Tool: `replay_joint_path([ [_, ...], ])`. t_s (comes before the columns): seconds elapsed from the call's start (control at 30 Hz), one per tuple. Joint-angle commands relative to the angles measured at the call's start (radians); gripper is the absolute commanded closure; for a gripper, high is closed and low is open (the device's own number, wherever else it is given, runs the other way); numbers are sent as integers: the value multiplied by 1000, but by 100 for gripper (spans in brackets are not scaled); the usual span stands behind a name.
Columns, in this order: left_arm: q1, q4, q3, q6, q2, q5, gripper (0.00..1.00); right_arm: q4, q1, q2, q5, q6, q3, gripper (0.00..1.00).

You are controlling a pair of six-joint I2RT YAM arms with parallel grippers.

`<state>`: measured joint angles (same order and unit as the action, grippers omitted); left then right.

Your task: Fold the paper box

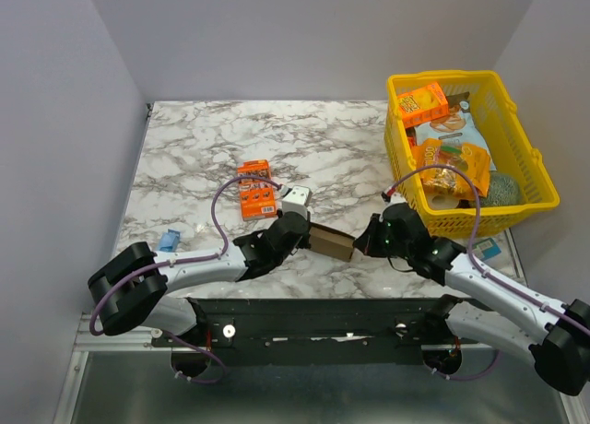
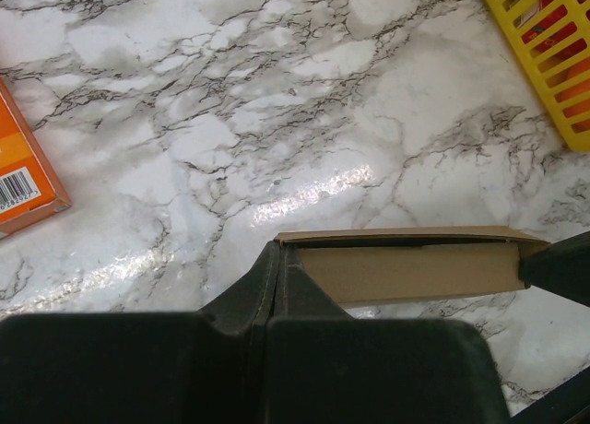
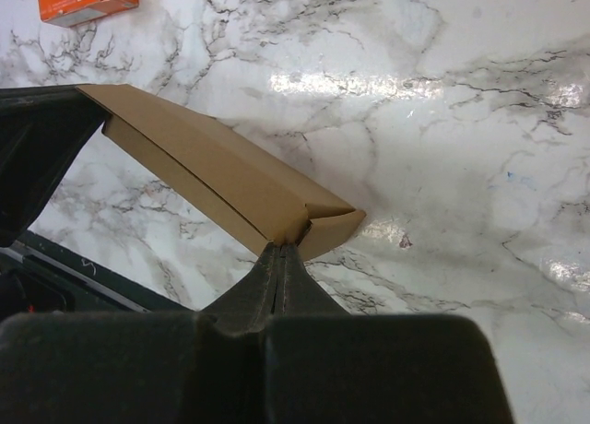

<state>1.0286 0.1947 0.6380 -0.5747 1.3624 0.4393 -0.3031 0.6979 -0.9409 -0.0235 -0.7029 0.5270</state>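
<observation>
The paper box [image 1: 332, 242] is a slim brown cardboard box, held level between my two arms near the table's front middle. My left gripper [image 1: 307, 232] is shut, its tips [image 2: 279, 247] pinching the top corner of the box's left end [image 2: 415, 269]. My right gripper [image 1: 359, 244] is shut too, its tips [image 3: 283, 246] nipping the dented right end of the box [image 3: 212, 166]. A flap lies along the box's top face. The left gripper's dark body [image 3: 37, 157] covers the box's far end in the right wrist view.
An orange printed snack box [image 1: 256, 189] lies just behind the left gripper. A yellow basket [image 1: 530, 157] of snacks stands at the right. Small blue packets [image 1: 168, 241] [image 1: 487, 250] lie near both side edges.
</observation>
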Motion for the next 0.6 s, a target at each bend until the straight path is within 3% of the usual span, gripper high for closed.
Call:
replay_joint_path([
  [0.0,25,-199,-64,-14,43,-51,100,-131,40,-42,-13,-29,-65,99],
  [0.17,25,-155,-87,29,26,-60,100,-194,49,-4,-50,0,-18,99],
  [0.2,25,-144,-92,53,21,-71,100,-203,48,1,-53,11,7,94],
  [0.23,25,-123,-106,62,14,-76,100,-226,51,7,-53,31,19,77],
  [0.3,25,-104,-118,79,6,-82,100,-241,55,27,-49,51,44,62],
  [0.33,25,-98,-126,93,3,-82,100,-254,63,36,-47,65,62,49],
  [0.43,25,-87,-138,119,3,-85,100,-263,66,80,-36,89,89,34],
  [0.57,25,-66,-150,133,0,-100,100,-252,66,103,-52,120,146,26],
])
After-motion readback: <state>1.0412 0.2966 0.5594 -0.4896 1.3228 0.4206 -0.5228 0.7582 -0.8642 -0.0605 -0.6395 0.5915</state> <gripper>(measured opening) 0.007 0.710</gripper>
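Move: The paper box hangs between the hands: its middle lies about 5 cm left of the right hand, 2 cm ahead and some 2 cm lower, while the closed right fingertips are at its right end. From the left hand, which already pinches its left end, that middle is about 6 cm right, 2 cm back and 2 cm lower. The orange pack lies some 11 cm left and 10 cm ahead of the left hand, 4 cm lower; the yellow basket's middle is about 25 cm right and 21 cm ahead of the right hand, slightly higher. After barely moving at first, the right hand comes free of the paper box's right end, backing off about 2.5 cm and some 1.5 cm to its right, then rising about 1 cm at the last, while its shut fingers spread to roughly two-thirds open. The left hand keeps its pinch on the left end and eases back not quite 1 cm, turning about 5 degrees clockwise and tipping its fingers slightly up. ##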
